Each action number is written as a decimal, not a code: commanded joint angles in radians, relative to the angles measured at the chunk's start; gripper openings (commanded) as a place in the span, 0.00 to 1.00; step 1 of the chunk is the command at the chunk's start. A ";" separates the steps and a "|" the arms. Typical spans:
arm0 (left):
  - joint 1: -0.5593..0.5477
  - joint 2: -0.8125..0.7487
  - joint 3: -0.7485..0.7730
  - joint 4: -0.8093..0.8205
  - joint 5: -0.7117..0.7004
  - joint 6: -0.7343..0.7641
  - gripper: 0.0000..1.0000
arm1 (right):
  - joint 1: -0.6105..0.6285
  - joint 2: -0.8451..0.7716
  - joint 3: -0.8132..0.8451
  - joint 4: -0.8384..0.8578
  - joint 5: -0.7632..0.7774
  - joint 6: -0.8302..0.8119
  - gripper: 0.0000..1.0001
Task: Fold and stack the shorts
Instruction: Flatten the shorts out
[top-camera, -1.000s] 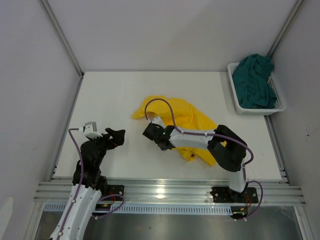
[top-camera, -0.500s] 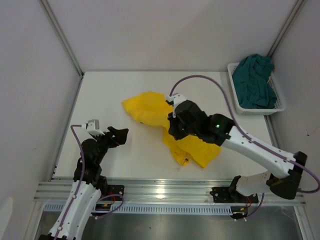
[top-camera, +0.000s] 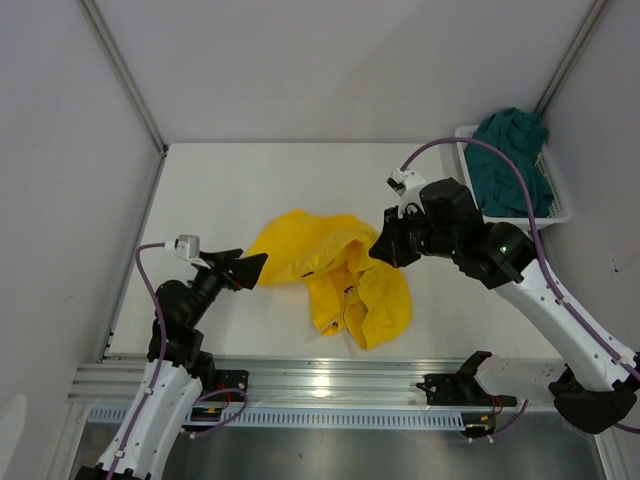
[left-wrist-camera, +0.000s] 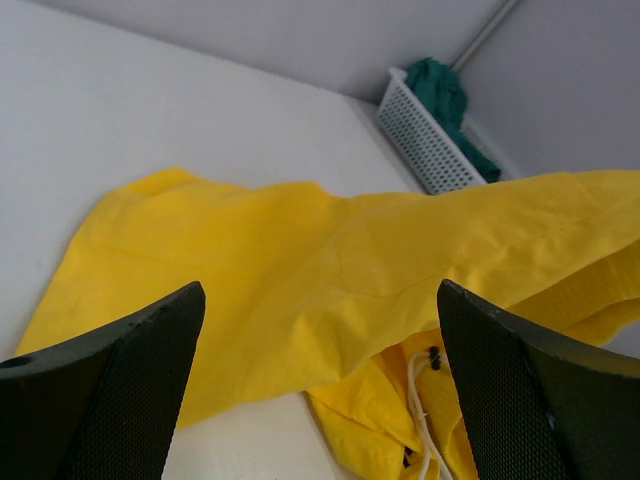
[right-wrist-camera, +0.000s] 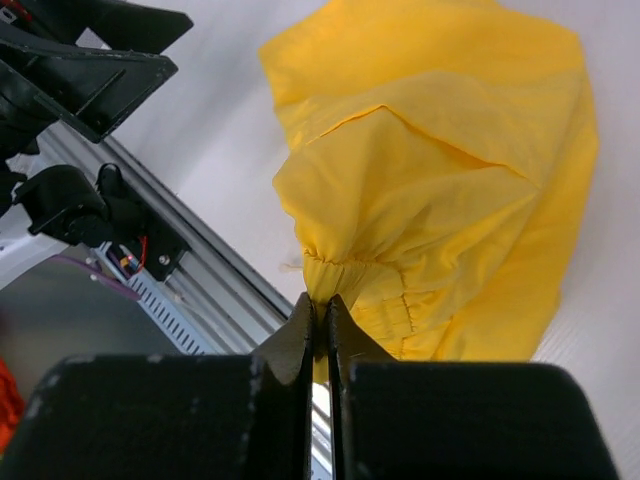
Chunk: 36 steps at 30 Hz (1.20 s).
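The yellow shorts (top-camera: 335, 270) are held up off the white table in the middle, one end draped down onto it. My right gripper (top-camera: 381, 247) is shut on their gathered waistband (right-wrist-camera: 322, 280) and carries them above the table. My left gripper (top-camera: 250, 268) is open and empty, right at the shorts' left edge. In the left wrist view the yellow shorts (left-wrist-camera: 300, 290) fill the space beyond the spread jaws, with a white drawstring (left-wrist-camera: 420, 400) showing. The dark teal shorts (top-camera: 510, 165) lie bunched in the basket at the back right.
The white mesh basket (top-camera: 472, 190) stands at the table's right back corner, also seen in the left wrist view (left-wrist-camera: 425, 145). A metal rail (top-camera: 330, 380) runs along the near edge. Grey walls enclose the table on three sides.
My right arm has swung up and to the right, lifting the yellow shorts by the waistband. My left gripper has moved only a little, near the shorts' left edge.
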 joint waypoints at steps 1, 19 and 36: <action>-0.006 -0.008 -0.016 0.200 0.164 -0.036 0.99 | -0.050 -0.020 -0.038 0.017 -0.175 -0.039 0.00; -0.339 0.300 0.028 0.405 0.046 0.272 0.99 | -0.254 0.121 -0.060 0.061 -0.430 -0.066 0.00; -0.554 0.720 0.150 0.451 -0.195 0.559 0.99 | -0.398 0.155 0.011 0.007 -0.616 -0.108 0.00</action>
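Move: The shorts' drawstring patch, below where the right fingers already pinch the gathered waistband, lies about 20 cm right, 2 cm ahead and 16 cm below the empty left hand. From that hand, the spread leg's middle is roughly 15 cm ahead, 5 cm right and 18 cm down; the near flap is some 14 cm right, 6 cm back and 18 cm down. From the right hand the patch is about 6 cm ahead, 4 cm left and 28 cm below. The shorts' near fold by the drawstring is what the left hand closes in on: it lifts about 4 cm while easing back and right, then sweeps right and down, ending some 13 cm right of its start, rolled left side up and turned clockwise, fingers wide open. The right hand keeps its pinch on the waistband, dipping, shifting forward about 4 cm, then rising slightly, tipping further down. ##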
